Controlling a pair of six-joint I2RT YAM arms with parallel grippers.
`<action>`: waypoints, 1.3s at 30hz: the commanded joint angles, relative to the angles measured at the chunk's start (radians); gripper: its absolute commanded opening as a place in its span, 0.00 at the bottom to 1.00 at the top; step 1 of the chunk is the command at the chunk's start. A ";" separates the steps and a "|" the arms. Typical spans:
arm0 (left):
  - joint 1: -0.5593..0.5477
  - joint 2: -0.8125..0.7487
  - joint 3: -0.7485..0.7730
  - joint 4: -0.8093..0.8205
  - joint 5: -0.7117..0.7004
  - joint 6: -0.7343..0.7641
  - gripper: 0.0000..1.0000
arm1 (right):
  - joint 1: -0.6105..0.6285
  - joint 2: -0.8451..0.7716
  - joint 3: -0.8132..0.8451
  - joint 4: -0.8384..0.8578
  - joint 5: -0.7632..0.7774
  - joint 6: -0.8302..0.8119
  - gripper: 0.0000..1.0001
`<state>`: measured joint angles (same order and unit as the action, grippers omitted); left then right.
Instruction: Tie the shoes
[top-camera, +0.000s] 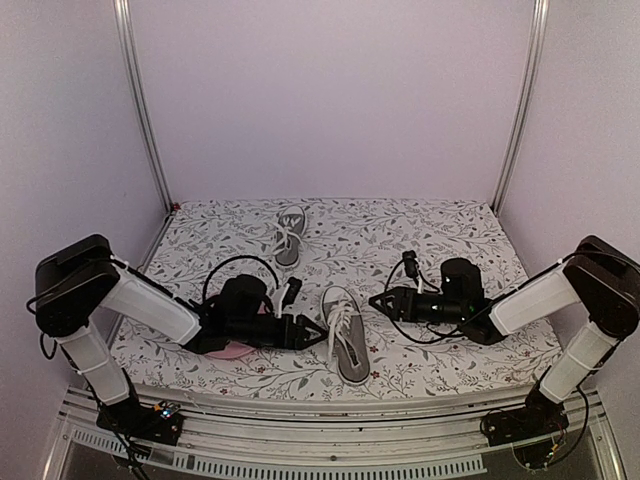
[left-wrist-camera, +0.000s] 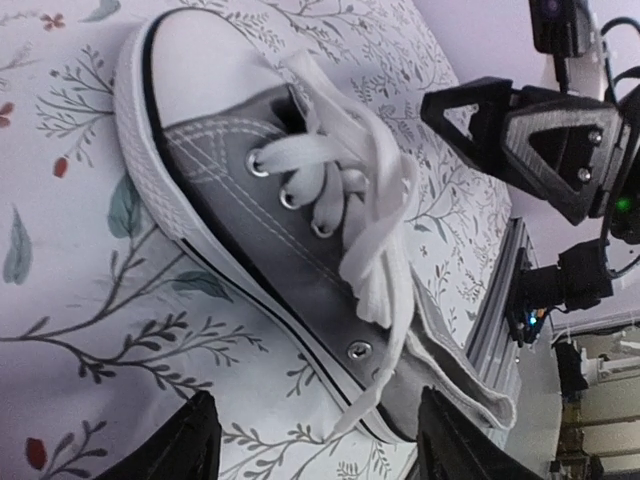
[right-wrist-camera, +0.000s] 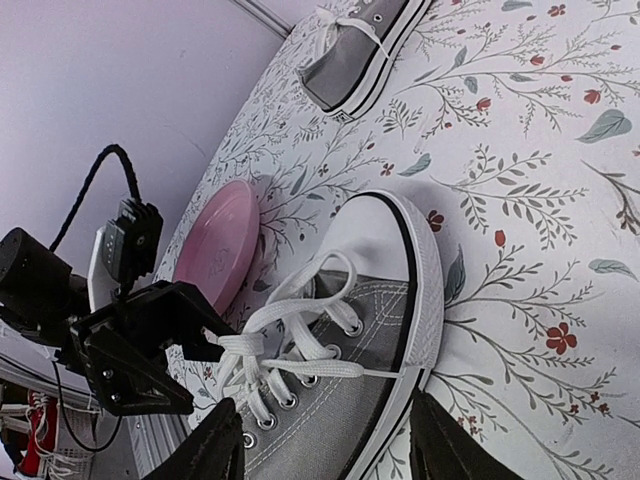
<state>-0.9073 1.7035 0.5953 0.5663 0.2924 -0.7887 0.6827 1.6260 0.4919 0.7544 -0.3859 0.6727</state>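
Two grey shoes with white laces lie on the flowered table. The near shoe (top-camera: 347, 338) (left-wrist-camera: 260, 220) (right-wrist-camera: 380, 370) lies between both grippers, toe pointing away from the arms. Its laces (left-wrist-camera: 372, 235) (right-wrist-camera: 290, 345) are bunched in loose loops over the tongue, and one end hangs over the side. My left gripper (top-camera: 320, 333) (left-wrist-camera: 320, 450) is open at the shoe's left side, holding nothing. My right gripper (top-camera: 376, 303) (right-wrist-camera: 325, 450) is open at the shoe's right side, also holding nothing. The far shoe (top-camera: 290, 236) (right-wrist-camera: 358, 50) lies toward the back of the table.
A round pink plate (top-camera: 232, 350) (right-wrist-camera: 213, 245) lies under my left arm, left of the near shoe. The flowered table cover (top-camera: 450, 235) ends at a metal rail along the near edge (top-camera: 330, 415). Pale walls and upright posts enclose the back and sides.
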 joint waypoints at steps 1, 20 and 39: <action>-0.055 0.065 0.022 0.111 0.054 -0.036 0.65 | 0.005 -0.038 -0.016 -0.014 0.015 -0.012 0.58; -0.076 0.110 0.092 0.116 0.120 -0.103 0.00 | 0.005 -0.070 -0.037 -0.022 0.008 -0.017 0.58; -0.077 0.100 0.169 0.125 0.240 -0.323 0.07 | 0.019 0.011 -0.031 -0.035 -0.028 -0.019 0.58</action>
<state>-0.9730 1.8175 0.7338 0.6708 0.5091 -1.0771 0.6910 1.6218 0.4603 0.7170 -0.4026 0.6643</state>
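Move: The loose lace end hangs over the shoe's near left side, about 4 cm to the right of the left hand's open fingers, 2 cm back and 2 cm lower. The knot is some 4 cm ahead and 5 cm right at about the hand's height, and the shoe's middle is about 6 cm right, level with the hand and a little below it. From the right hand the lace end is roughly 11 cm back, 10 cm left and 6 cm down. The loose lace end gets pinched as the left hand dips about 2 cm back, right and down and shuts its fingers on it. Keeping that grip, the hand lifts about 5 cm while carrying on right and slightly back over the shoe's heel opening, rolling some 20 degrees. The right hand, still open and empty on the shoe's far side, rises slightly, then sinks and eases back, ending about 2 cm lower. ##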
